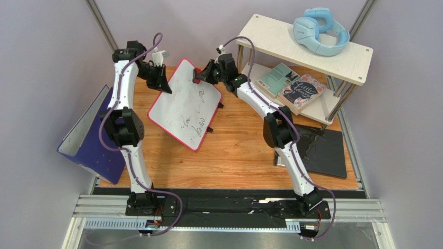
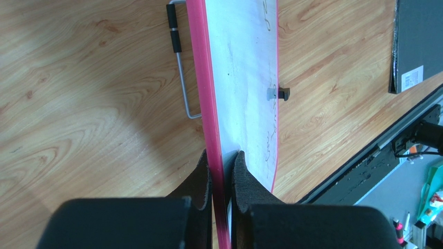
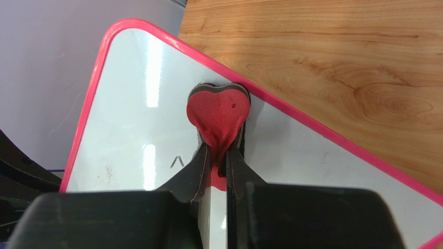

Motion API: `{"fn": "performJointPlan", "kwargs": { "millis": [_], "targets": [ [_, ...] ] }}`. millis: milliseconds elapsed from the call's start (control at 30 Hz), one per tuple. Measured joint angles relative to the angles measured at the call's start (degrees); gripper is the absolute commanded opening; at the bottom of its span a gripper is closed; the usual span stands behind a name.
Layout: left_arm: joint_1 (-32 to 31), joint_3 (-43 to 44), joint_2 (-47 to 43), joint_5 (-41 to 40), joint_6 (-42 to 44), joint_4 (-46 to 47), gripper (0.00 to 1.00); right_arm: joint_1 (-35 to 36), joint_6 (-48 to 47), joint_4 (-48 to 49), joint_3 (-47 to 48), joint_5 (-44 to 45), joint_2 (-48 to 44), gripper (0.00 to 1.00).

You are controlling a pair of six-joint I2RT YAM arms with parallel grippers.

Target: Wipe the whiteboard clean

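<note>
The whiteboard, white with a pink border and black feet, stands tilted over the wooden table, with faint writing on its lower half. My left gripper is shut on its upper left edge; the left wrist view shows the pink rim pinched between the jaws of my left gripper. My right gripper is shut on a red heart-shaped eraser, pressed flat on the board near its top corner and pink edge.
A blue-purple folder leans at the left table edge. A black mat lies at the right. A two-tier shelf at the back right holds blue headphones and books.
</note>
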Motion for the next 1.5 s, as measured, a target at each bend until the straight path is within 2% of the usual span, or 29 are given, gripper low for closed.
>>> {"fn": "performJointPlan", "kwargs": {
  "millis": [200, 533, 1100, 1300, 1500],
  "targets": [
    [0.0, 0.0, -0.1, -0.9, -1.1, -0.7, 0.0, 0.2, -1.6, -0.2, -5.7, 1.1, -2.8, 0.0],
    [0.0, 0.1, -0.4, -2.2, -1.3, -2.4, 0.0, 2.2, -8.6, -2.8, -3.2, 2.8, -3.0, 0.0],
    [0.0, 0.1, -0.6, -4.1, -2.2, -3.5, 0.0, 5.9, -18.7, -5.4, -2.3, -2.7, -4.5, 0.0],
    [0.0, 0.9, -0.5, -4.7, -2.8, -4.3, 0.0, 6.6, -19.1, -5.8, -2.7, -2.6, -5.1, 0.0],
    [-0.5, 1.4, -0.5, -5.2, -3.4, -4.3, 0.0, 6.2, -13.2, -1.4, -10.6, -1.7, -8.6, 0.0]
  ]
}}
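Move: Back and slightly left of the right hand, which already holds the red eraser at the board's far right side, the whiteboard's middle is about 12 cm back, 6 cm left and 4 cm lower. The leftover squiggle is some 8 cm straight back, the larger leftover word about 20 cm straight back. From the left hand, already pinching the raised left edge, the board's middle lies roughly 5 cm back, 7 cm right and 6 cm lower. Sweeping back and to the left along the slanted board, the right hand draws the eraser about 8 cm away from the far right edge and towards the left hand, after a small dip at the start, turning some 15 degrees counter-clockwise. Its fingers keep their grip. The left hand keeps pinching the raised edge, easing back about 1.5 cm with a slight tilt. ##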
